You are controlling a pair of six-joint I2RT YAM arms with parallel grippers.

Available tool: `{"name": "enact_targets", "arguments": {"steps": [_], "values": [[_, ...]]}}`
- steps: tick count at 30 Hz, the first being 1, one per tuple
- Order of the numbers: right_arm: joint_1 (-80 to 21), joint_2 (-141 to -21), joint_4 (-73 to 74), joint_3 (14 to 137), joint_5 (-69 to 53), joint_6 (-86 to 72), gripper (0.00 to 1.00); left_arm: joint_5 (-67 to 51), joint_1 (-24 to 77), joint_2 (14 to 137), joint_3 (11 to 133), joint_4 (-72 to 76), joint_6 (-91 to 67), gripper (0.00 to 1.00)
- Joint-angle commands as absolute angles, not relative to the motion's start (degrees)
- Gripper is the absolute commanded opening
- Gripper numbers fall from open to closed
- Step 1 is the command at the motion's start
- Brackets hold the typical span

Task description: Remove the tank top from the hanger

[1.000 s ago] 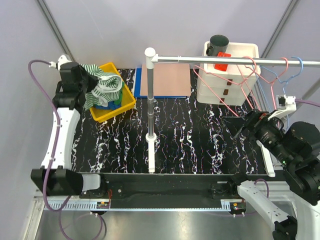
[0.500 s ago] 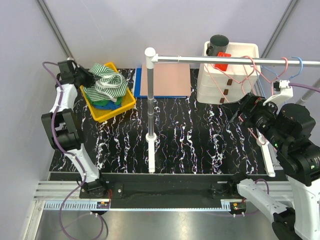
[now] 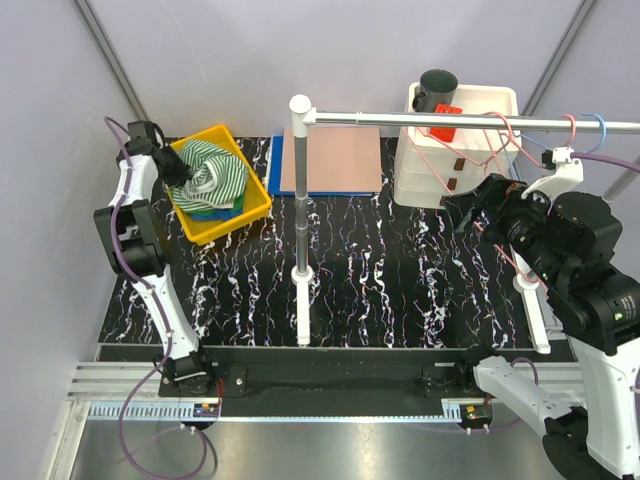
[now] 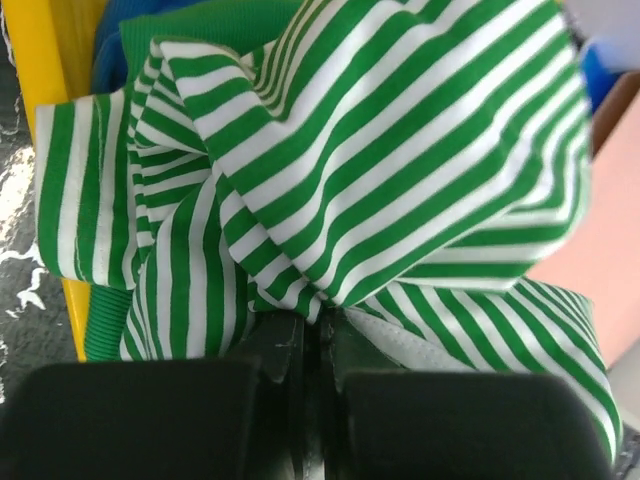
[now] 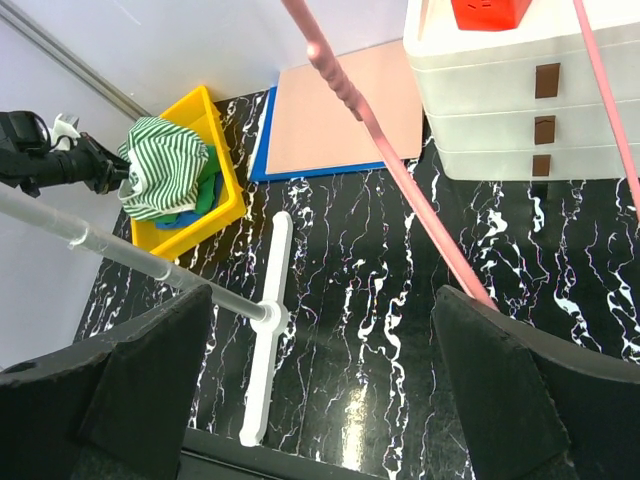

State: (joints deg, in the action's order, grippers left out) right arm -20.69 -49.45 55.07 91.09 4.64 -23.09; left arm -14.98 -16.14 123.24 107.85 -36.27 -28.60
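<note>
The green-and-white striped tank top [image 3: 212, 172] lies bunched in the yellow bin [image 3: 255, 205] at the back left, off any hanger. My left gripper [image 3: 172, 166] is shut on a fold of it. In the left wrist view the striped tank top [image 4: 380, 150] fills the frame above the closed fingers [image 4: 285, 345]. My right gripper [image 3: 468, 212] stands open beside a bare pink hanger [image 3: 468, 150] hooked on the rail. One arm of the pink hanger [image 5: 400, 170] crosses the right wrist view and ends at the right finger [image 5: 510, 380]. Nothing lies between the jaws.
A white rack post [image 3: 300, 220] carries a horizontal rail [image 3: 440, 120] with further pink hangers and a blue hanger [image 3: 592, 135]. A white drawer unit [image 3: 455, 160] holds a black cup and a red item. A pink board [image 3: 330, 160] lies on a blue mat.
My left arm has folded back and brought the held tank top down into the yellow bin. My right gripper has shifted toward the back, closer to the pink hanger, staying open.
</note>
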Motion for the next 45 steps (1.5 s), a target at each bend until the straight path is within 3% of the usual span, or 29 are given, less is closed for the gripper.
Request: {"name": "enact_targets", "arguments": {"steps": [1, 5, 9, 11, 19, 24, 30, 34, 37, 45], "values": [[-20.9, -50.4, 51.8, 90.8, 4.4, -23.1, 1.0, -9.5, -16.3, 124.7, 108.1, -40.9, -24.3, 0.06], [-20.9, -50.1, 51.9, 91.1, 3.6, -23.1, 1.0, -7.6, -15.6, 120.8, 107.3, -41.1, -24.4, 0.28], [-20.9, -49.6, 51.9, 91.1, 1.5, -22.8, 1.0, -4.6, -13.7, 115.4, 106.5, -41.3, -25.1, 0.6], [-20.8, -49.4, 51.9, 90.9, 0.1, -22.7, 1.0, -3.8, -12.2, 112.9, 107.0, -41.6, -25.2, 0.62], [-20.9, -49.0, 51.9, 90.1, -9.6, -20.7, 1.0, 4.6, -9.2, 99.5, 104.8, -47.2, -26.0, 0.99], [-20.9, -50.9, 51.7, 89.4, -16.9, -21.2, 1.0, 2.7, -5.1, 85.4, 95.7, -47.7, -26.8, 0.99], [-20.9, -52.7, 48.4, 86.3, -25.0, -27.0, 1.0, 3.5, 16.0, 67.7, 75.3, -44.8, -35.1, 0.99], [-20.8, -50.7, 45.3, 82.1, -28.6, -32.5, 1.0, 3.1, 25.8, 47.3, 60.7, -41.3, -47.1, 0.98], [-20.9, -49.2, 44.9, 77.2, -32.2, -37.9, 1.0, -3.0, 27.8, 37.5, 52.8, -38.4, -50.3, 0.96], [-20.9, -29.7, 44.1, 58.9, -27.4, -44.7, 1.0, -19.3, 30.6, 24.6, 33.7, -24.8, -58.6, 0.97]]}}
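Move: The left hand still pinches the striped tank top over the yellow bin. The bin's middle is about 6 cm to its right, 1 cm farther out and 8 cm below; the tank top's bulk is about 7 cm right, 1 cm out and 4 cm below. The rack post's foot lies some 28 cm back and 33 cm right, 11 cm below. From the empty right hand the tank top is roughly 32 cm ahead, 54 cm left and 36 cm below. The left fingers spread from shut to wide and let go of the tank top with a slight dip into the bin, then the empty hand pulls back and up, swinging right towards the rack post: about 36 cm back and 25 cm right, climbing nearly 20 cm before sinking some. The fingers tip up and the wrist turns clockwise. The open right hand draws left and down roughly 9 cm each, then also back, turning counter-clockwise and tipping down. ##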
